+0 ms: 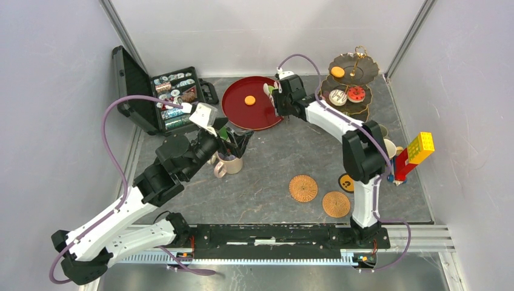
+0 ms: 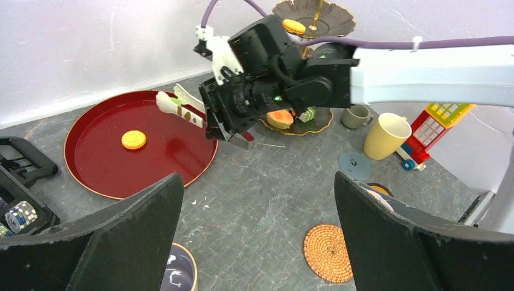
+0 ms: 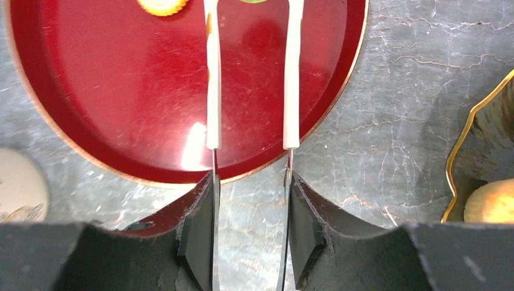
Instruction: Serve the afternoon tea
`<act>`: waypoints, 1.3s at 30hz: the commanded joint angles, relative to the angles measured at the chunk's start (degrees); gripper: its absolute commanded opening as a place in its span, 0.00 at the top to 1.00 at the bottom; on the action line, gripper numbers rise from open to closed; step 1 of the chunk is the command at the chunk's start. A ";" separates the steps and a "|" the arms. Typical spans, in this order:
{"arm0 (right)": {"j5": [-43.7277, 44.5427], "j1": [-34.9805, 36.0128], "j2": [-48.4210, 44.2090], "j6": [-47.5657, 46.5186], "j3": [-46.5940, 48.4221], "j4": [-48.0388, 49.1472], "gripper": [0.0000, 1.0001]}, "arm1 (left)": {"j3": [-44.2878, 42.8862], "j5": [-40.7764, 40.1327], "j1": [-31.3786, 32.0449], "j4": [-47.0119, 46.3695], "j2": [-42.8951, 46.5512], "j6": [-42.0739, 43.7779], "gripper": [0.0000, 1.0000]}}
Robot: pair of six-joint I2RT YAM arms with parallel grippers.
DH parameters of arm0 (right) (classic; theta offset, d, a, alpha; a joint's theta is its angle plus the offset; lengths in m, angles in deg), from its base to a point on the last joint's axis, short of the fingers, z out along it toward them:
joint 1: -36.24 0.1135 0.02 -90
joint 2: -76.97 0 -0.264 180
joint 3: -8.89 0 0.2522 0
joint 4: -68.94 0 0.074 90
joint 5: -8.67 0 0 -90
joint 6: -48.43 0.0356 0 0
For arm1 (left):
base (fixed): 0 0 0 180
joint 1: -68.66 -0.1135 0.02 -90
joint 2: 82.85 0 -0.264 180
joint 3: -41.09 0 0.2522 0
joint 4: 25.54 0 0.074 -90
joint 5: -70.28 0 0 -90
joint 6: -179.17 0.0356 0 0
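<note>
My right gripper (image 3: 251,182) is shut on a pair of white-tipped metal tongs (image 3: 212,91), which reach over the near rim of the round red tray (image 3: 91,121). A small green cake (image 2: 179,103) sits between the tong tips. An orange cake (image 1: 249,100) lies on the tray. The dark two-tier stand (image 1: 357,109) at the back right carries an orange cake (image 1: 337,71), a white one (image 1: 338,97) and a red one (image 1: 357,93). My left gripper (image 2: 257,242) hangs open and empty above the table, high over a beige mug (image 1: 227,165). A yellow mug (image 2: 387,134) and a small grey mug (image 2: 355,115) stand right of the stand.
An open black case (image 1: 173,97) of small items lies at the back left. Two woven coasters (image 1: 303,188) (image 1: 336,204) and a round blue-grey coaster (image 2: 354,165) lie on the front right of the table. A toy block house (image 1: 415,154) stands by the right wall.
</note>
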 commanded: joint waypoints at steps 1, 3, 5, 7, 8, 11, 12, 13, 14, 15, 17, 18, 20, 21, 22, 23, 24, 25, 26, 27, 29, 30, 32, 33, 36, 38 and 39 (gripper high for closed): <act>-7.13 0.12 -9.68 -0.78 -6.06 6.91 0.81 | -0.48 0.22 0.11 -1.47 1.35 -0.46 0.00; -8.07 0.04 -13.10 -0.64 -9.61 8.05 0.81 | -0.48 0.26 0.19 -1.47 1.68 -0.54 0.00; -8.29 0.03 -16.51 -0.63 -12.72 8.42 0.82 | -0.42 0.36 0.19 -1.55 1.88 -0.59 0.00; -9.46 -0.06 -20.43 -0.87 -15.56 8.94 0.83 | -0.39 0.47 0.19 -1.64 2.10 -0.63 0.00; -10.21 -0.06 -22.65 -1.36 -17.11 9.44 0.83 | -0.39 0.46 0.19 -1.66 2.21 -0.70 0.00; -8.86 -0.06 -29.96 -2.58 -22.20 11.26 0.86 | -0.38 0.68 0.19 -1.69 2.45 -0.81 0.00; -6.43 -0.06 -33.09 -3.07 -23.68 11.85 0.87 | -0.39 0.63 0.19 -1.73 2.56 -0.81 0.00; -5.17 -0.07 -35.45 -3.74 -25.27 12.26 0.87 | -0.39 0.66 0.19 -1.73 2.64 -0.81 0.00; -3.75 -0.06 -38.36 -4.32 -26.31 12.36 0.88 | -0.39 0.65 0.19 -1.77 2.67 -0.81 0.00; -2.44 -0.01 -40.67 -4.88 -27.41 12.41 0.88 | -0.39 0.66 0.15 -1.76 2.82 -0.81 0.00; 0.50 -0.06 -45.92 -5.94 -29.16 12.39 0.88 | -0.39 0.70 0.22 -1.73 2.96 -0.90 0.00; 1.59 -0.06 -48.07 -6.53 -30.04 12.34 0.88 | -0.37 0.74 0.22 -1.75 3.04 -0.90 0.00; 4.78 -0.05 -52.50 -7.61 -31.19 11.90 0.88 | -0.39 0.81 0.17 -1.78 3.02 -0.90 0.00; 6.99 -0.06 -54.80 -8.11 -31.59 11.37 0.88 | -0.39 0.85 0.19 -1.82 2.95 -0.98 0.00; 9.46 -0.06 -56.85 -8.82 -31.92 10.56 0.88 | -0.39 0.85 0.19 -1.82 2.97 -0.96 0.00; 11.69 -0.06 -58.45 -9.73 -32.38 9.82 0.88 | -0.39 0.84 0.19 -1.82 2.86 -0.98 0.00; 14.50 -0.06 -60.38 -10.35 -32.63 9.09 0.88 | -0.39 0.88 0.19 -1.82 2.84 -1.03 0.00; 18.13 -0.06 -61.78 -11.08 -32.96 8.13 0.89 | -0.39 0.86 0.17 -1.79 2.80 -1.07 0.00; 20.99 -0.06 -63.36 -11.48 -33.09 6.93 0.90 | -0.35 0.97 0.19 -1.82 2.68 -1.07 0.00; 23.99 -0.04 -64.75 -11.61 -33.10 6.01 0.91 | -0.35 1.03 0.19 -1.82 2.63 -1.11 0.00; 27.52 -0.19 -66.94 -12.53 -32.85 4.44 0.92 | -0.35 1.11 0.19 -1.82 2.41 -1.16 0.00; 29.01 -0.31 -67.69 -13.11 -32.68 3.69 0.92 | -0.39 1.07 0.19 -1.86 2.33 -1.24 0.00; 32.11 -0.94 -68.39 -13.90 -32.00 2.06 0.94 | -0.40 1.16 0.19 -1.82 2.29 -1.33 0.00; 32.98 -1.98 -68.15 -14.12 -31.60 0.83 0.95 | -0.39 1.25 0.19 -1.82 2.23 -1.34 0.00; 27.11 -9.27 -66.60 -12.68 -29.59 -2.01 0.96 | -0.39 1.35 0.19 -1.78 2.07 -1.42 0.00; 19.86 -14.53 -65.72 -10.61 -28.82 -2.41 0.97 | -0.39 1.30 0.19 -1.80 1.85 -1.36 0.00; 16.92 -16.25 -65.29 -9.97 -28.54 -2.20 0.97 | -0.39 1.21 0.19 -1.73 1.73 -1.34 0.00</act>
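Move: The right hand holds the tongs with the green macaron; the stand's top tier lies about 20 cm to its right, 3 cm ahead and 10 cm higher. On that tier, the yellow macaron is some 16 cm right and 2 cm ahead. The white doughnut below it is about 17 cm right and 4 cm ahead, near hand height. From the left hand, the top tier is roughly 29 cm ahead, 32 cm right and 16 cm below. Right hand lifts and swings the gripped tongs some 25 cm up and right, drawing back, tipping them up. ##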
